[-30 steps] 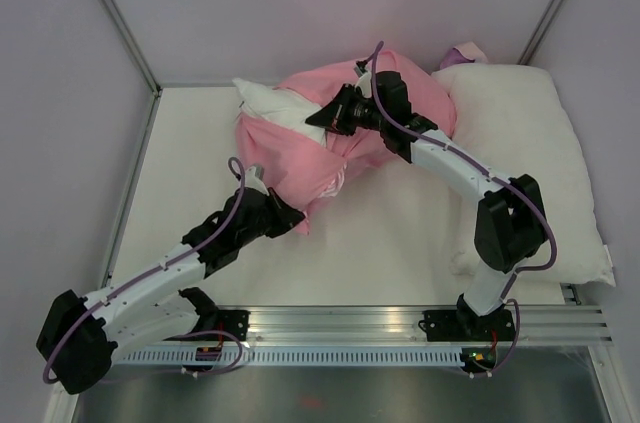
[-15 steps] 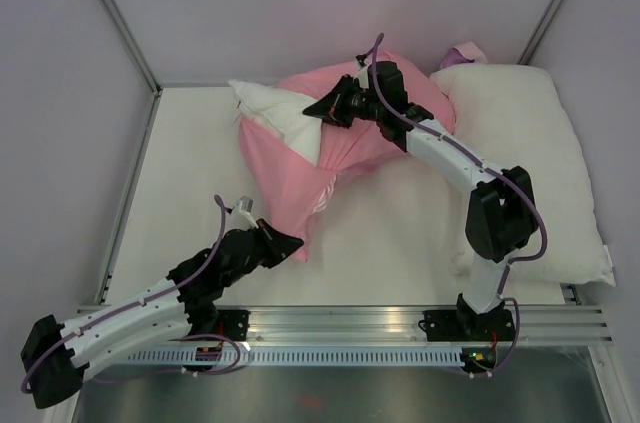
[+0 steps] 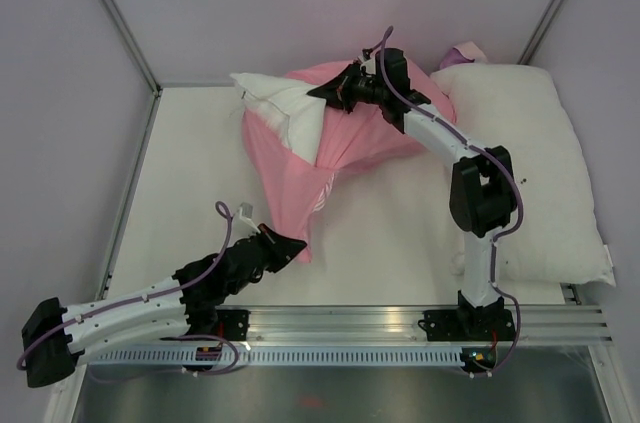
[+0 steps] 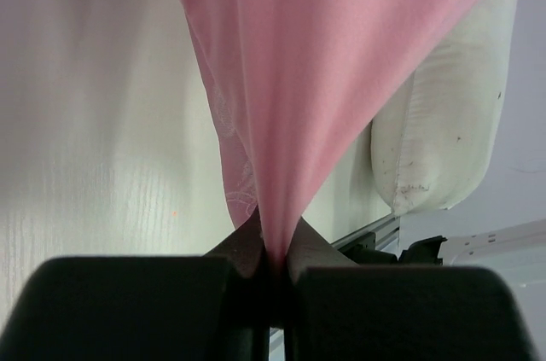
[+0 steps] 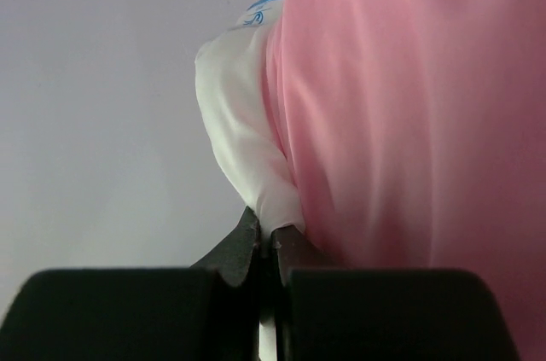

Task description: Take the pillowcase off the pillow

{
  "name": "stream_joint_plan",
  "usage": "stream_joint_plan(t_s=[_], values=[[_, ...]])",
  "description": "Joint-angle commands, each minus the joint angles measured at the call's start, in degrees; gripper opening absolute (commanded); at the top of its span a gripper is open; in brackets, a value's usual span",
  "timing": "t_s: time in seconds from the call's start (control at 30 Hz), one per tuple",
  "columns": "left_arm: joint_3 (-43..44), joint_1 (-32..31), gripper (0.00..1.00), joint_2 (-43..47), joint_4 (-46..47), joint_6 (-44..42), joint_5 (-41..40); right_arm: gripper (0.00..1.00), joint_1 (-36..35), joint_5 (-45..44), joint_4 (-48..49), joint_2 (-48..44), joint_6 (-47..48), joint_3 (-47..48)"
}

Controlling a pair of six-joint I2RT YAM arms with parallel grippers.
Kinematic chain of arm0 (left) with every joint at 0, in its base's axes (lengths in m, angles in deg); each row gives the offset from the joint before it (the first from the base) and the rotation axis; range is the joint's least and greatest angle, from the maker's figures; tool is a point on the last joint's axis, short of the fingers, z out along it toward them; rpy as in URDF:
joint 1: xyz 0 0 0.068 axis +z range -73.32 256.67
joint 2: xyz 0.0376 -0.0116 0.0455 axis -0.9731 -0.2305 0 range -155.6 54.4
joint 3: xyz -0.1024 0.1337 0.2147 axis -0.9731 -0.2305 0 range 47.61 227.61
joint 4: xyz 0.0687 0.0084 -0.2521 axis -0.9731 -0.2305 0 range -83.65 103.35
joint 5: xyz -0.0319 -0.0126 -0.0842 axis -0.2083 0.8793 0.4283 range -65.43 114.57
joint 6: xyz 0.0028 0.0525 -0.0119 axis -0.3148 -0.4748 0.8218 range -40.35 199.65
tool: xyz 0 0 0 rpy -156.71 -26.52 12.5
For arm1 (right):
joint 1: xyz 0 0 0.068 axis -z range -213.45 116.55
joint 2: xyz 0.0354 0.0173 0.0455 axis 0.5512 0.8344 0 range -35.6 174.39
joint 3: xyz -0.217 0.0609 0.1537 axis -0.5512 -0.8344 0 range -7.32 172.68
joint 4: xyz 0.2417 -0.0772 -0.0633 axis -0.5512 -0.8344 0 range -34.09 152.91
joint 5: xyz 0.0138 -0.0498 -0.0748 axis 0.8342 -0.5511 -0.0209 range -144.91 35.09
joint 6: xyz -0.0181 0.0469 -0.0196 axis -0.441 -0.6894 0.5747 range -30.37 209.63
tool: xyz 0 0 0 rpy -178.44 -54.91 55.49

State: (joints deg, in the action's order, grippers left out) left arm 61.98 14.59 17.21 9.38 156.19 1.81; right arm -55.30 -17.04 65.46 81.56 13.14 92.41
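Note:
The pink pillowcase (image 3: 330,143) stretches taut from the back of the table toward the near left. My left gripper (image 3: 296,244) is shut on its near corner, and the left wrist view shows pink fabric (image 4: 299,79) pinched between the jaws (image 4: 273,252). The white pillow (image 3: 275,103) sticks out of the case at the back left. My right gripper (image 3: 320,95) is shut on it. In the right wrist view the jaws (image 5: 273,231) pinch white pillow fabric (image 5: 235,113) beside the pink case (image 5: 409,122). The rest of the pillow is hidden inside the case.
A second white pillow (image 3: 530,163) with small dark specks lies along the right side, also seen in the left wrist view (image 4: 444,122). A small purple item (image 3: 465,50) sits behind it. Walls enclose the white table (image 3: 180,173); the rail (image 3: 400,328) runs along the near edge.
My left gripper has drawn back toward the near edge, pulling the pillowcase long and taut. My right gripper has shifted toward the back with the pillow, and more white pillow shows.

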Motion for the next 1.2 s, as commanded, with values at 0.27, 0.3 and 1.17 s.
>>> stream_joint_plan(t_s=[0.27,0.3,1.17], values=[[-4.9,-5.8,0.02,-1.8,-15.5,3.6,5.9,0.00,13.0,-9.4,12.1,12.2,-4.1,26.0],[-5.0,-5.9,0.02,-1.8,-15.4,3.7,5.9,0.00,13.8,-9.2,11.5,12.8,-3.9,26.8],[25.6,-6.0,0.46,-14.1,-23.5,-14.9,6.4,0.00,3.5,-1.6,4.0,-17.8,24.4,-12.5]])
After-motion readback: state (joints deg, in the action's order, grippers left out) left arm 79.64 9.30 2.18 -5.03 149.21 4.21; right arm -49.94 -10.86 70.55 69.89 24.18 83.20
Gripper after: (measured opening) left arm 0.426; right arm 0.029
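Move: The pillow's bared white part, its end pinched in the right hand, has its middle about 5 cm to that hand's left, 4 cm back and some 8 cm below; the bunched pink pillowcase lies about 15 cm to the right hand's right, 6 cm back and 15 cm lower. From the left hand, which grips the pillowcase's loose edge, the white part is roughly 28 cm ahead, 3 cm to the left and 8 cm higher. The pillow's end, still pinched in the right hand, is drawn about 5 cm forward, away from the left hand, then back past its start and to the right, dipping before it rises about 5 cm. The pillowcase's edge is held nearly still by the left hand, then lowered some 3 cm; those fingers open partway while rising again and easing back and right. ##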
